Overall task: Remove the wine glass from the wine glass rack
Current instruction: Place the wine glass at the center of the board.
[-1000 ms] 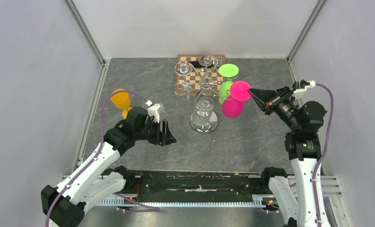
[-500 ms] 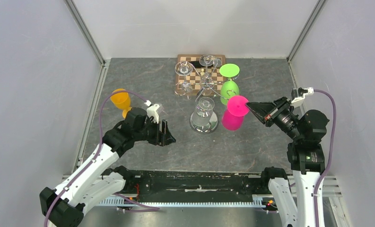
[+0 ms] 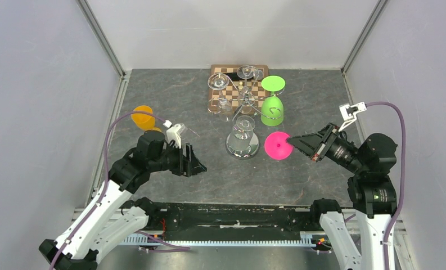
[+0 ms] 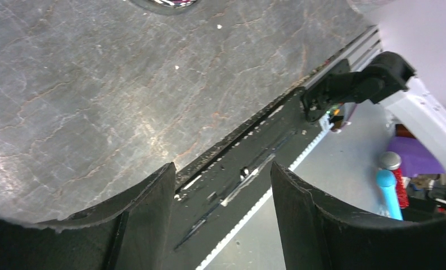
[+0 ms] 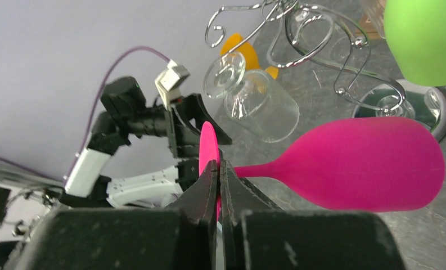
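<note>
The silver wire rack (image 3: 244, 100) stands at the table's middle back, with its round mirrored base (image 3: 255, 151) in front. My right gripper (image 3: 291, 142) is shut on the foot disc of a pink wine glass (image 3: 277, 146). It holds the glass bowl-down just right of the base, apart from the rack's hooks. In the right wrist view the gripper (image 5: 218, 169) pinches the disc edge, and the pink bowl (image 5: 366, 163) stretches to the right. A green glass (image 3: 272, 109) and a clear glass (image 3: 243, 128) hang on the rack. My left gripper (image 3: 196, 163) is open and empty, left of the base.
A wooden chessboard (image 3: 225, 85) lies under the rack's back part. An orange glass (image 3: 143, 118) sits on the table at the left, behind my left arm. The left wrist view shows my open gripper (image 4: 223, 185) over the table's front edge (image 4: 254, 121).
My right gripper has drawn the pink glass off the rack, forward and down, to beside the base. The green glass still hangs there. My left arm has drawn back slightly.
</note>
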`<control>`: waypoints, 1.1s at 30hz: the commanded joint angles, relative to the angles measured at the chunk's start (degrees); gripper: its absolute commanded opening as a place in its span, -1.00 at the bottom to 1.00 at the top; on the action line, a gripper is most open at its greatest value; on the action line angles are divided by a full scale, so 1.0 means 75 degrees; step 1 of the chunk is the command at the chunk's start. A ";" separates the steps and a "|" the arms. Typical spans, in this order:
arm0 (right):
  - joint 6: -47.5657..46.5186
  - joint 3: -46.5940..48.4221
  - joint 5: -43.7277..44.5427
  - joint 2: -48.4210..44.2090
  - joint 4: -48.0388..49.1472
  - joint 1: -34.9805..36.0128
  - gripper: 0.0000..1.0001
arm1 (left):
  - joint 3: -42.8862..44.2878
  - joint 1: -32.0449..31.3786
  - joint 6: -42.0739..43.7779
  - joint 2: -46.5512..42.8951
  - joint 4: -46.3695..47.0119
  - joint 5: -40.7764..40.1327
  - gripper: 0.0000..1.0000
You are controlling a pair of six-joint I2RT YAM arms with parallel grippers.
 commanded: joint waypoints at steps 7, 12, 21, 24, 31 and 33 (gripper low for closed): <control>-0.2728 0.0530 -0.0144 0.0356 -0.1952 0.0863 -1.00 | 0.0763 -0.0036 -0.1439 -0.0125 -0.0369 0.0875 0.39; -0.3200 0.0095 -0.0072 0.0354 -0.2117 0.1218 -1.00 | 0.0904 -0.0036 -0.1868 -0.0189 -0.0348 0.1045 0.39; -0.3854 -0.0221 0.0343 0.0638 -0.2094 0.1857 -1.00 | 0.0912 -0.0038 -0.2552 -0.0441 -0.0165 0.1291 0.39; -0.3979 -0.0175 0.0432 0.0820 -0.2064 0.2043 -1.00 | 0.0877 -0.0039 -0.2662 -0.0514 -0.0174 0.1291 0.39; -0.4162 -0.0302 0.0607 0.1066 -0.1675 0.2612 -1.00 | 0.0708 -0.0039 -0.3041 -0.0624 -0.0027 0.1340 0.40; -0.4054 -0.0398 0.0781 0.1101 -0.1443 0.2955 -1.00 | 0.0621 -0.0041 -0.3196 -0.0680 0.0108 0.1350 0.40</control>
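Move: The right gripper holds the pink wine glass by its foot, the glass's middle some 9 cm below, 5 cm left and 3 cm ahead. The open left gripper lies about 28 cm to the right hand's left, 1 cm back and 18 cm lower. From the right hand, the clear glass hangs 11 cm ahead, 13 cm left; the green wine glass 21 cm ahead, 4 cm left, both about 14 cm lower. From the left hand, the pink glass is 23 cm right, 4 cm ahead, 9 cm up. Keep the right gripper shut on the pink wine glass's foot and lower the glass about 10 cm, easing left and first back, away from the rack and towards the left gripper; swing the fingers counter-clockwise to point left and slightly down, some 30 degrees in all. Meanwhile raise the open left gripper about 6 cm and draw it back, levelling its fingers a little. ##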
